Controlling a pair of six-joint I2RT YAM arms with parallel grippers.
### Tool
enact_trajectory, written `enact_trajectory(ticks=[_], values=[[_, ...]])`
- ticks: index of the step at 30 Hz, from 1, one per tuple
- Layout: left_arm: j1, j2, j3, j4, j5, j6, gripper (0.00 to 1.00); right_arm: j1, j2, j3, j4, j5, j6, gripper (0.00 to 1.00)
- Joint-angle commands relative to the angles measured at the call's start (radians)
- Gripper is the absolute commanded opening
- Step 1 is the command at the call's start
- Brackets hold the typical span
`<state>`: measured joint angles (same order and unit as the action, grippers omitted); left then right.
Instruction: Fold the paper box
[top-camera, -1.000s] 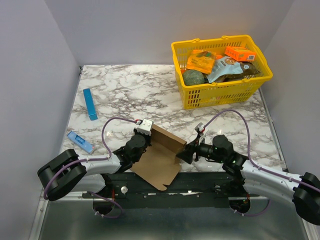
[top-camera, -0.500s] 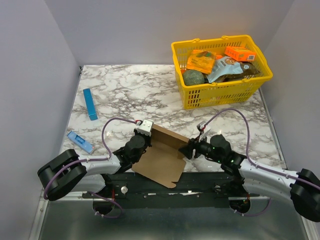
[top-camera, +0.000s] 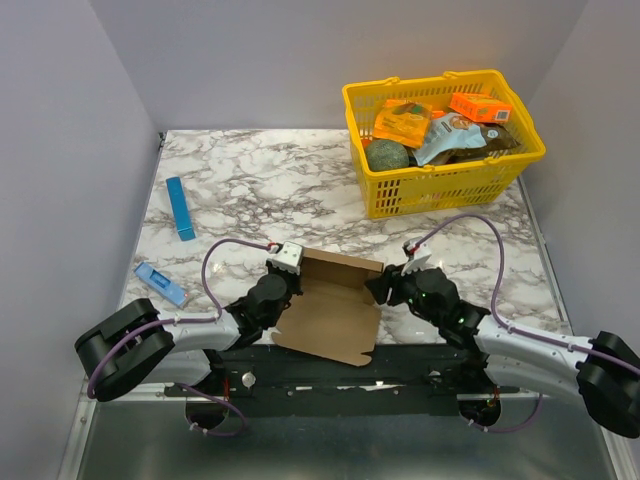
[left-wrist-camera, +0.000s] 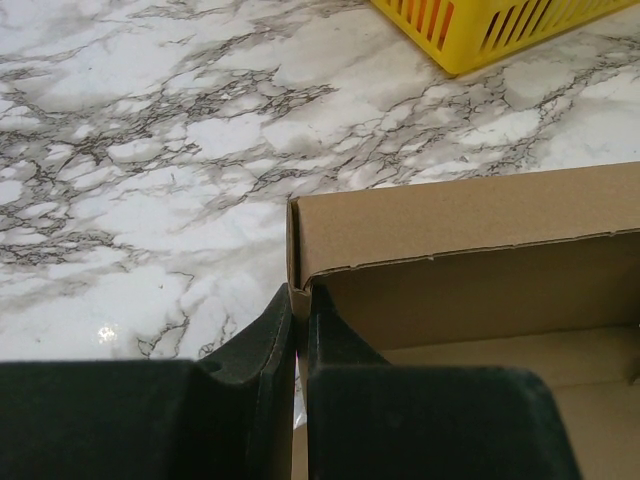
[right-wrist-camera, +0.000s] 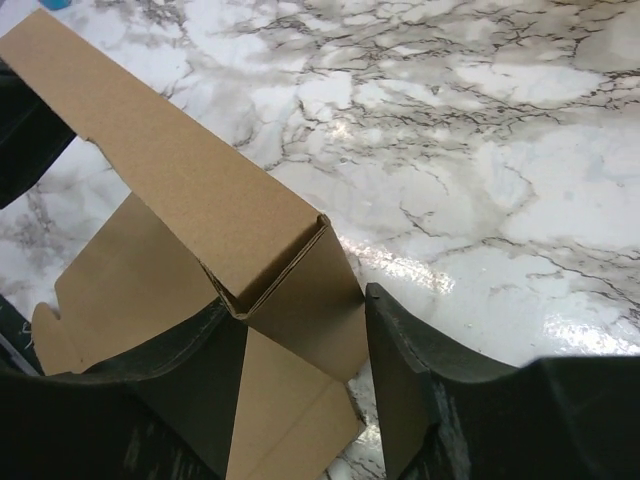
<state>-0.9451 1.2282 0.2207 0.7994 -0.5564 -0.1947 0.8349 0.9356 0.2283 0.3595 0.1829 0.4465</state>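
Observation:
The paper box (top-camera: 330, 318) is a brown cardboard sheet held up above the table's near edge between my arms, its back wall (top-camera: 342, 265) folded upright. My left gripper (top-camera: 287, 287) is shut on the box's left end. In the left wrist view its fingers (left-wrist-camera: 270, 330) pinch the thin side wall just below the back left corner (left-wrist-camera: 296, 215). My right gripper (top-camera: 378, 287) is open at the right end. In the right wrist view the gripper (right-wrist-camera: 295, 300) straddles the folded side flap (right-wrist-camera: 310, 300), one finger inside the box and the other finger (right-wrist-camera: 395, 350) outside, by the flap's edge.
A yellow basket (top-camera: 440, 188) with orange packets and other goods stands at the back right. A thin blue strip (top-camera: 180, 208) and a small blue object (top-camera: 160, 284) lie on the marble at the left. The table's near edge runs just under the box.
My right gripper has moved sideways around the box's right end flap and its jaws have narrowed. The box has swung square to the table edge. The left grip has held.

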Motion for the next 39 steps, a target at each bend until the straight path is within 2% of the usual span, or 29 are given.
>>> enact_trajectory(ticks=[1,7,20,22,34,39], values=[[-0.015,-0.013,-0.026,-0.009,0.001,-0.029,0.0,0.006,0.035,0.031,-0.08,0.182,0.041,0.55],[-0.024,-0.021,-0.034,0.011,0.012,-0.023,0.0,0.015,0.074,0.043,-0.1,0.26,0.069,0.48],[-0.046,0.004,-0.027,0.043,0.062,-0.002,0.0,0.018,0.187,0.081,-0.048,0.349,0.077,0.22],[-0.049,0.005,-0.026,0.046,0.064,0.0,0.0,0.018,0.201,0.088,-0.05,0.375,0.086,0.21],[-0.093,-0.001,-0.02,0.043,-0.005,0.006,0.0,0.026,0.302,0.172,-0.264,0.627,0.28,0.15],[-0.096,0.016,-0.007,0.041,-0.013,0.006,0.0,0.026,0.301,0.169,-0.32,0.697,0.34,0.04]])
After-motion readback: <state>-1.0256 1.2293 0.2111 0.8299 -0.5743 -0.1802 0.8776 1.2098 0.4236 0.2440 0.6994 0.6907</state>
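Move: The box's right side wall stands between the right hand's open fingers, its middle about 1 cm ahead and level with them. From that hand the box's far wall is centred some 5 cm ahead and 8 cm left, and the bottom panel about 8 cm back, 11 cm left and 5 cm lower. The left hand already pinches the left side wall at its fingertips; the right side wall lies roughly 19 cm to its right. Swing the box's right end outward: carry the right gripper about 5 cm forward and a few centimetres right, turning it some 30 degrees clockwise, while its fingers close from half open to pinch the right side wall near the far corner. Keep the left fingers shut on the left side wall, easing that hand about 2 cm back and right. ##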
